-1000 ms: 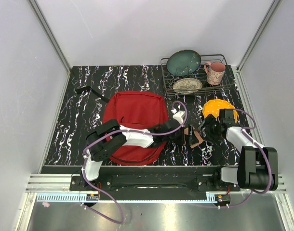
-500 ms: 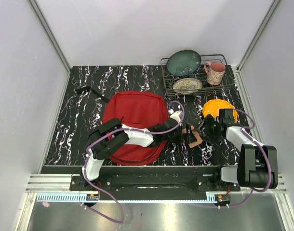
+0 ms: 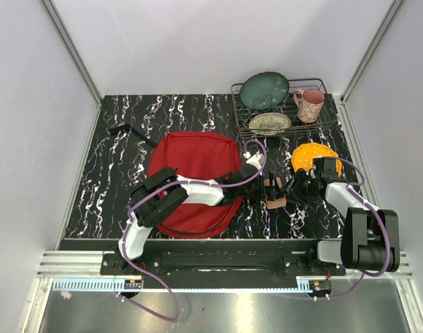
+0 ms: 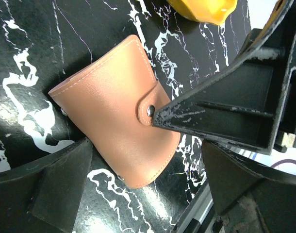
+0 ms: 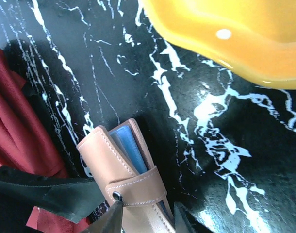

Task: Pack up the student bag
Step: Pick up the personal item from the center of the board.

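The red student bag lies flat at the middle left of the table; its fabric also shows at the left edge of the right wrist view. A tan leather wallet with a snap strap stands on edge just right of the bag, blue cards showing in its top. My right gripper is shut on the wallet, one finger at the snap, the other against the far face. My left gripper is wide open and straddles the wallet without touching it.
A yellow dish sits just behind the right gripper. At the back right, a wire rack holds a teal bowl, a patterned plate and a pink mug. A black object lies at the back left.
The right gripper's jaws have narrowed onto the wallet, which has shifted slightly up and left. The left gripper has moved closer around it, still open.
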You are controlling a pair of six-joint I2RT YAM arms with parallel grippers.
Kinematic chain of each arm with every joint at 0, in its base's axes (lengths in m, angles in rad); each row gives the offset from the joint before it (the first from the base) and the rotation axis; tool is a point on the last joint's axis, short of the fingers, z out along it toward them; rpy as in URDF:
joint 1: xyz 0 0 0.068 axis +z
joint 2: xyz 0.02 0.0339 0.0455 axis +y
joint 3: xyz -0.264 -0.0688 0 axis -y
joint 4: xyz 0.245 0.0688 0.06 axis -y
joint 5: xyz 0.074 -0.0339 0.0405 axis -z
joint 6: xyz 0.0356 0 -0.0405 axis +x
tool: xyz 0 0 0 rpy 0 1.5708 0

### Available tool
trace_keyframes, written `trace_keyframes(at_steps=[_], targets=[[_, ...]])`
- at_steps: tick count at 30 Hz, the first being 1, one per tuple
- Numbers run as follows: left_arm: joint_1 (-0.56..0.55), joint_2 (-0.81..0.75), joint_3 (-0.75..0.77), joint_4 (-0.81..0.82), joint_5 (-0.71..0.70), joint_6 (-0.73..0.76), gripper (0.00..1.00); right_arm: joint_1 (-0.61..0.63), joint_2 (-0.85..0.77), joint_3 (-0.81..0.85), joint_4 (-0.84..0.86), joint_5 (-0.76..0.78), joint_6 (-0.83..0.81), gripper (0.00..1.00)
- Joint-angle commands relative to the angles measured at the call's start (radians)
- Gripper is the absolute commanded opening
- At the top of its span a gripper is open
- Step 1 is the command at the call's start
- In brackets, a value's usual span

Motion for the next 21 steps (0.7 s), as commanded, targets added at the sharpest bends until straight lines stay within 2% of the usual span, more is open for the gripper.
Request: trace_keyframes(at_steps=[1,2,3,4,5,10,11,12,17,21], targets=[[-0.011,0.008,0.037,0.004,0.049,0.019,0.98,0.009,-0.030,-0.005,0.080,-0.164,0.018,0.45],[-0.009,0.007,0.037,0.002,0.049,0.022,0.98,0.009,-0.027,-0.006,0.086,-0.164,0.018,0.34],[-0.011,0.004,0.037,-0.001,0.050,0.025,0.98,0.009,-0.022,-0.006,0.086,-0.158,0.019,0.29],[-0.011,0.002,0.035,-0.002,0.052,0.028,0.97,0.009,-0.019,-0.006,0.091,-0.158,0.019,0.29],[-0.011,0.001,0.032,-0.002,0.052,0.030,0.97,0.009,-0.017,-0.006,0.092,-0.158,0.019,0.22],[-0.009,-0.011,0.029,-0.007,0.058,0.041,0.97,0.009,-0.020,-0.006,0.096,-0.161,0.016,0.16],[-0.009,-0.013,0.028,-0.007,0.057,0.042,0.97,0.009,-0.024,-0.005,0.096,-0.156,0.016,0.11],[-0.009,-0.018,0.025,-0.010,0.057,0.044,0.97,0.009,-0.034,-0.006,0.094,-0.150,0.016,0.00],[-0.009,-0.079,-0.017,0.012,0.061,0.073,0.98,0.009,-0.105,0.003,0.054,-0.039,0.038,0.00],[-0.009,-0.203,-0.040,-0.056,0.021,0.136,0.99,0.009,-0.206,0.000,0.034,0.025,0.070,0.00]])
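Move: The tan wallet, the personal item, already stands partly between the right hand's open fingers, its middle about 4 cm to the left, 1 cm back and 1 cm lower. The yellow plate lies some 10 cm ahead and 9 cm to the right of that hand, slightly lower; the red bag's middle is about 32 cm to its left and 2 cm ahead. From the left hand the wallet lies roughly 2 cm right, 1 cm back and 3 cm below. The right fingers close from about half open and pinch the tan wallet across its thickness by the strap, the hand easing about 1 cm left and 1 cm up as they shut. Keeping that grip, the hand then rises faster, about 3 cm up in all, edging slightly forward as the fingertips tilt up a little. ##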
